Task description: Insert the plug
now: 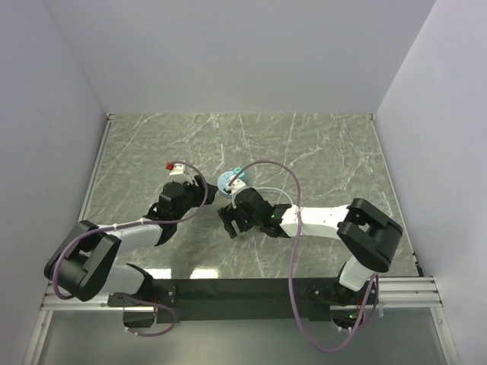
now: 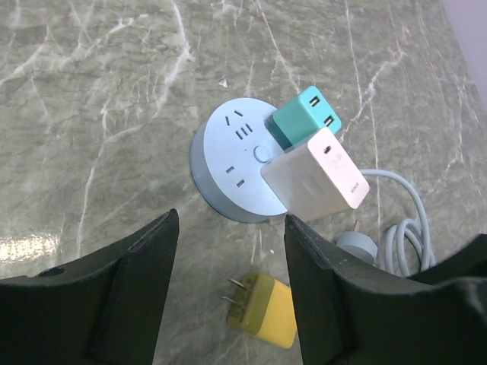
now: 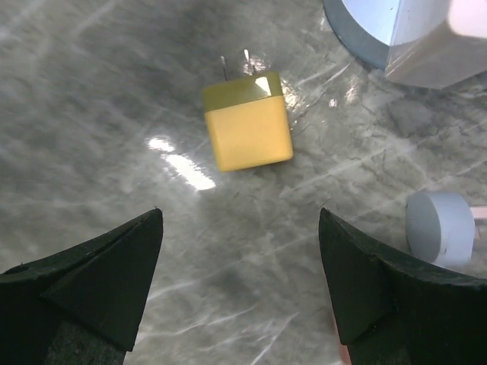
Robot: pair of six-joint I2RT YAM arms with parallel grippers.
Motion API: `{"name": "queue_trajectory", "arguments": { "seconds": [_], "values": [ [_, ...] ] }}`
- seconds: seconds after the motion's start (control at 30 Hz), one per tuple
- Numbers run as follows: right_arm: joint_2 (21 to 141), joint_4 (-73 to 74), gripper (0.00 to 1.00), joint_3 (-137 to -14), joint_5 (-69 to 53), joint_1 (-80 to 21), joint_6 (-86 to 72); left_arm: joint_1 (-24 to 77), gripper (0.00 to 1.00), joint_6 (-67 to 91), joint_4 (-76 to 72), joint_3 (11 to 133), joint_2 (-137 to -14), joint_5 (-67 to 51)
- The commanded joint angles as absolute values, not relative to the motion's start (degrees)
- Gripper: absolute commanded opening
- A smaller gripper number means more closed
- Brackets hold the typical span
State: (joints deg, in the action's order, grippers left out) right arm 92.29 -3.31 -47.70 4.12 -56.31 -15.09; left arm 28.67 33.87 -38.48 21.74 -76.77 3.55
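The yellow plug [image 2: 264, 310] lies on its side on the marble table, its two prongs level with the tabletop. It also shows in the right wrist view as the yellow plug [image 3: 248, 126]. A round light-blue socket hub [image 2: 232, 163] sits just beyond it, with a teal plug [image 2: 306, 119] and a white adapter [image 2: 317, 179] in it. My left gripper [image 2: 228, 251] hovers part open by the hub, touching nothing. My right gripper [image 3: 240, 255] is open and empty, a little short of the plug. In the top view the two grippers hide the plug.
The hub's white cord [image 2: 407, 220] coils on the right, ending in a round grey plug [image 3: 441, 228]. In the top view my left gripper [image 1: 202, 191] and right gripper [image 1: 227, 220] crowd close by the hub [image 1: 226, 182]. White walls bound the table.
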Motion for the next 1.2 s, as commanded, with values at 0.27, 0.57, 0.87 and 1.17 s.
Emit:
{"name": "queue_trajectory", "arguments": {
  "seconds": [0.27, 0.57, 0.87, 1.17],
  "values": [
    [97.38, -15.37, 0.89, -49.04, 3.25, -56.08, -5.19, 28.92, 0.64, 34.28, -37.53, 20.04, -71.72, -2.97],
    [100.90, -19.16, 0.75, -48.16, 3.34, -55.37, -3.52, 28.92, 0.64, 35.95, -37.53, 18.63, -70.32, -8.79],
    [100.90, -24.86, 0.58, -44.57, 0.53, -53.35, -2.11, 28.92, 0.64, 36.04, -33.49, 17.93, -66.45, -8.61],
    [101.60, -27.33, 0.46, -42.37, -1.84, -52.21, -1.05, 28.92, 0.65, 37.00, -32.95, 15.56, -63.01, -9.48]
  ]
}}
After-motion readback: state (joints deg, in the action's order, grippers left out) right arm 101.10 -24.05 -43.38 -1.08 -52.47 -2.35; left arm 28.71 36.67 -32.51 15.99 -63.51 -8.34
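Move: The yellow plug lies about 4 cm ahead of the right hand, 2 cm to its left and 3 cm below. The round socket hub stands some 11 cm beyond that plug and 1 cm to its right; the grey plug is about 11 cm right of the yellow one and 3 cm farther out, the pink block 12 cm right and 2 cm nearer. From the left hand the yellow plug is roughly 3 cm back, 4 cm right and 8 cm down. The yellow plug is met by the right hand's open fingers, which ease forward and down about 3 cm each, slightly left, tips lifting some 10 degrees and turning a little counter-clockwise; halfway through they start closing and pinch its sides. The empty left hand draws back about 5.5 cm, rising slightly and turning some 10 degrees clockwise, jaws still open. ##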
